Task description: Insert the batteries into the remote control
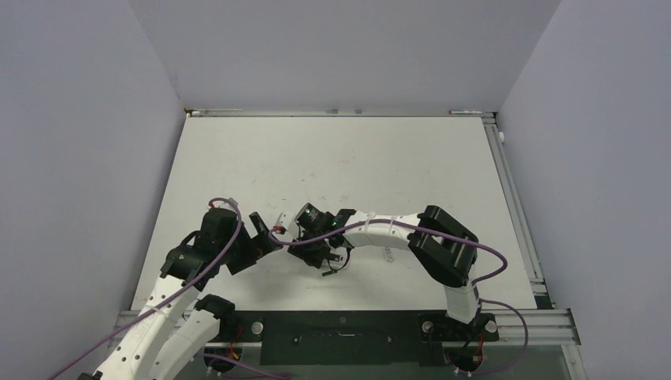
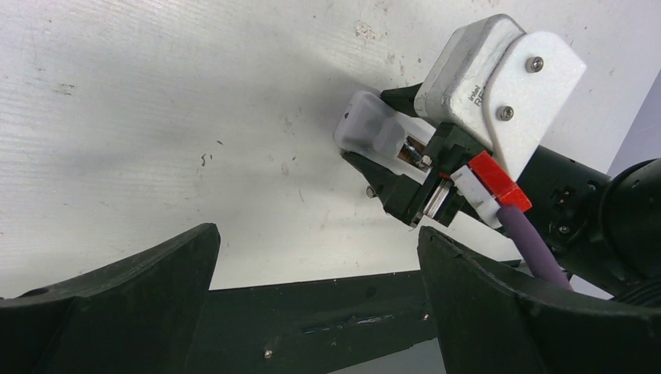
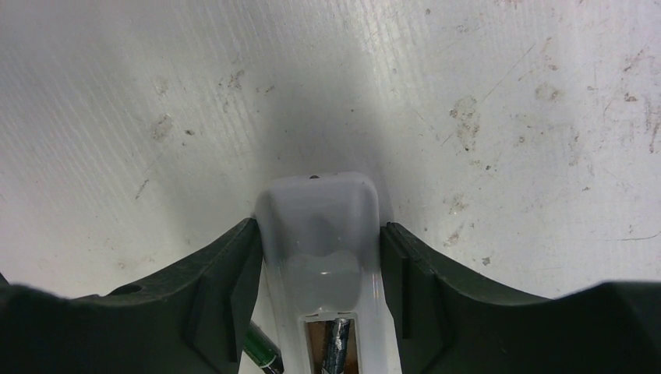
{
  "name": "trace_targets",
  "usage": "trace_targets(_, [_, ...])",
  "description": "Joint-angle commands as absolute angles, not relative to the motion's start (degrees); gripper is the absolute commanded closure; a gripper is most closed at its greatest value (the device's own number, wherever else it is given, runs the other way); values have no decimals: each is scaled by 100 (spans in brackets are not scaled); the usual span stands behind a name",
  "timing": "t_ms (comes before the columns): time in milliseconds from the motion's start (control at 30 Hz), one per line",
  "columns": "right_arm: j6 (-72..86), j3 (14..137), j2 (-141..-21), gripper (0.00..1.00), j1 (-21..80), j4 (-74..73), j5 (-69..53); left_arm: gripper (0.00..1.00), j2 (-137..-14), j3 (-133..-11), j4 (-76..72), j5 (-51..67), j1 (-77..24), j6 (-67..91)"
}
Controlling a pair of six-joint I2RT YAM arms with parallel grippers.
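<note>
The remote control (image 3: 316, 210), a white bar with its battery slot facing up, sits between the fingers of my right gripper (image 3: 319, 234), which press on both its long sides. One dark battery (image 3: 337, 343) lies inside the slot. A second, dark green battery (image 3: 261, 352) lies on the table beside the remote, under the left finger. The left wrist view shows the remote's end (image 2: 366, 128) sticking out of the right gripper's black fingers. My left gripper (image 2: 319, 257) stands wide open and empty, just short of the right gripper. From above, the two grippers (image 1: 265, 231) (image 1: 286, 228) meet near the table's front centre.
The black base rail (image 2: 312, 312) runs along the near table edge right below the left gripper. The right wrist's camera housing (image 2: 499, 78) and purple cable (image 2: 530, 241) sit close to the left gripper's right finger. Grey walls enclose the white table (image 1: 340, 158).
</note>
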State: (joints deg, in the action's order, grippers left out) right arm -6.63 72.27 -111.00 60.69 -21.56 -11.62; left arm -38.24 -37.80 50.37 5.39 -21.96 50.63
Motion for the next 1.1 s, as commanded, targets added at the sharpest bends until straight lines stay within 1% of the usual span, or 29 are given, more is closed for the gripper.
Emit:
trace_targets(0, [-530, 7050, -11259, 91, 5777, -2332, -645, 3, -3868, -4100, 4939, 501, -2145, 5256])
trace_targets(300, [-66, 7161, -10467, 92, 5257, -1799, -445, 3, -3894, -4173, 4965, 451, -2142, 5264])
trace_targets(667, [1094, 7399, -9249, 92, 4719, -613, -1181, 3, -3970, -4174, 4872, 439, -2136, 5269])
trace_targets(833, [1824, 7233, -8632, 92, 4491, 659, -1926, 3, -4014, -4110, 4751, 476, -2127, 5252])
trace_targets(1067, [2648, 6707, -7933, 92, 4265, 3166, -2484, 3, -4103, -4051, 4588, 555, -2110, 5196])
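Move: Pinched between the right fingers near its left end is the remote, its middle about 3 cm to the hand's right and 1 cm back, with one battery in its compartment. The loose battery lies some 4 cm back and 2 cm right, 1 cm lower; a small white cover lies roughly 18 cm to the hand's right, 1 cm ahead and 1 cm lower. From the left hand the remote's middle is about 17 cm right, 1 cm ahead and 11 cm below. Carrying the remote, the right hand first slides forward low over the table, away from the loose battery, then sweeps steeply up, ending about 30 cm higher and 11 cm farther out. On the way up the wrist tilts its left side up by some 55 degrees, swinging the down-pointing fingers out towards the left, and turns somewhat clockwise; the fingers keep their grip. ##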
